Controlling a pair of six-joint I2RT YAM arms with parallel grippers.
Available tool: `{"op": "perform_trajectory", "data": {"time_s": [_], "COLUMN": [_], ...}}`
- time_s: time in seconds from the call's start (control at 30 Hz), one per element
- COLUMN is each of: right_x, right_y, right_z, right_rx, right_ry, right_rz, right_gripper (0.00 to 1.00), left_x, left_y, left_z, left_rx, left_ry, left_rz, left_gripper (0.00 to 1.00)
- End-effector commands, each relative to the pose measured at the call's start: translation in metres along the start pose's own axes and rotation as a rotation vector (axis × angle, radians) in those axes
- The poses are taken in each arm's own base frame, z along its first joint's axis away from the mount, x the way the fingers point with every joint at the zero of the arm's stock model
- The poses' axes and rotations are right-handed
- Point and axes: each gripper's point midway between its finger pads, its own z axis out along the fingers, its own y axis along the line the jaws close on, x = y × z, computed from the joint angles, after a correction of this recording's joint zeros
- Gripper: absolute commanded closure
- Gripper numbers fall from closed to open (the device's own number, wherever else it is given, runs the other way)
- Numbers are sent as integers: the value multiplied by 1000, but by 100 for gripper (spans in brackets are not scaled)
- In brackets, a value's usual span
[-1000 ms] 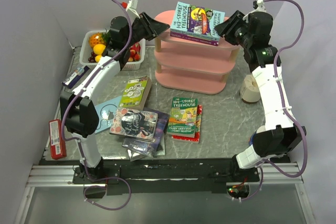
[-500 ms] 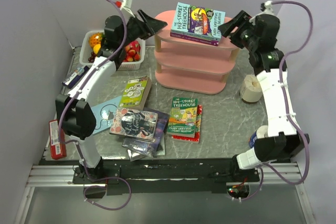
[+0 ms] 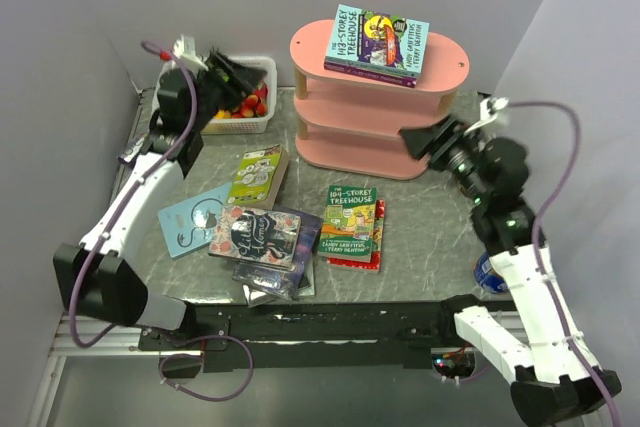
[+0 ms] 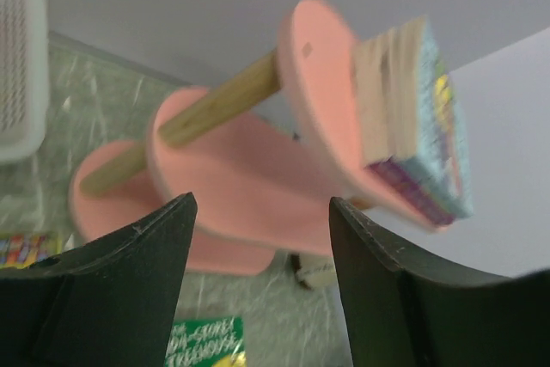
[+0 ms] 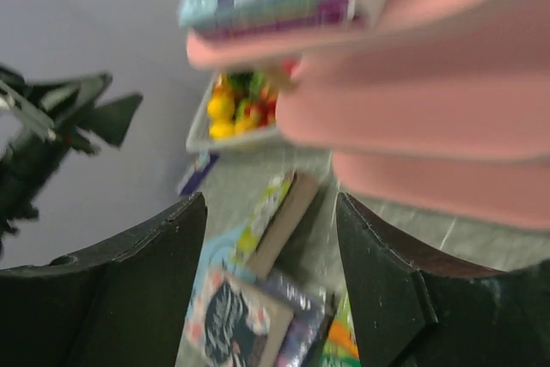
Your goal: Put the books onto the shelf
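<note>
The pink shelf (image 3: 312, 50) stands at the back of the table, and a stack of two books (image 3: 375, 44) with a teal Treehouse cover lies on its top tier. Several more books lie on the table in front: a yellow-green one (image 3: 258, 175), a light blue one (image 3: 192, 219), a dark pile (image 3: 262, 239) and a green Treehouse (image 3: 351, 221). My left gripper (image 3: 232, 72) hangs open and empty over the fruit basket, left of the shelf. My right gripper (image 3: 415, 140) is open and empty beside the shelf's lower right end. The left wrist view shows the shelf (image 4: 232, 169) and stack (image 4: 412, 118) beyond the left gripper (image 4: 261, 204). The right wrist view shows the right gripper (image 5: 271, 199) aimed at the table books (image 5: 275, 221).
A white fruit basket (image 3: 258, 117) sits at the back left, beside the shelf. A beige roll (image 4: 314, 271) lies right of the shelf. A small blue object (image 3: 485, 272) shows near the right arm. Walls close in on the left and right.
Both grippers have drawn back from the shelf's top tier, the left toward the basket, the right downward and nearer. Both jaws have opened wider. The stack stays on top.
</note>
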Motion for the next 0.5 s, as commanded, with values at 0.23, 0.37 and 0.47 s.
{"op": "perform_trajectory", "data": {"time_s": [0.23,0.37,0.47], "right_x": [201,241,261], "right_y": [-76,-103,-116], "right_z": [-8,-9,-4], "right_rx": [49,92,121], "right_ry": [408,481,525], "right_rz": [83,119,130], "right_gripper": [31,30,29], "left_x": [206,253,272], "left_y": [79,53,40], "left_z": [-101,-117,-114], "left_rx": [-121,16,41], "left_ry": [378,475,517], "left_rz": [6,-53,-37], "left_gripper": [32,32,32]}}
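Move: The green 104-Storey book lies about 14 cm to the right hand's left, 4 cm back and some 36 cm below; the red book under it is roughly 10 cm left and 6 cm back of that hand. From the left hand the green book is about 20 cm right, 19 cm back and 38 cm down, with the Clover Home book 3 cm left and 21 cm back, and the dark blue book 4 cm right and 26 cm back. Both open hands drop about 27 cm towards the green book, tipping down, the left also sweeping back and right. ##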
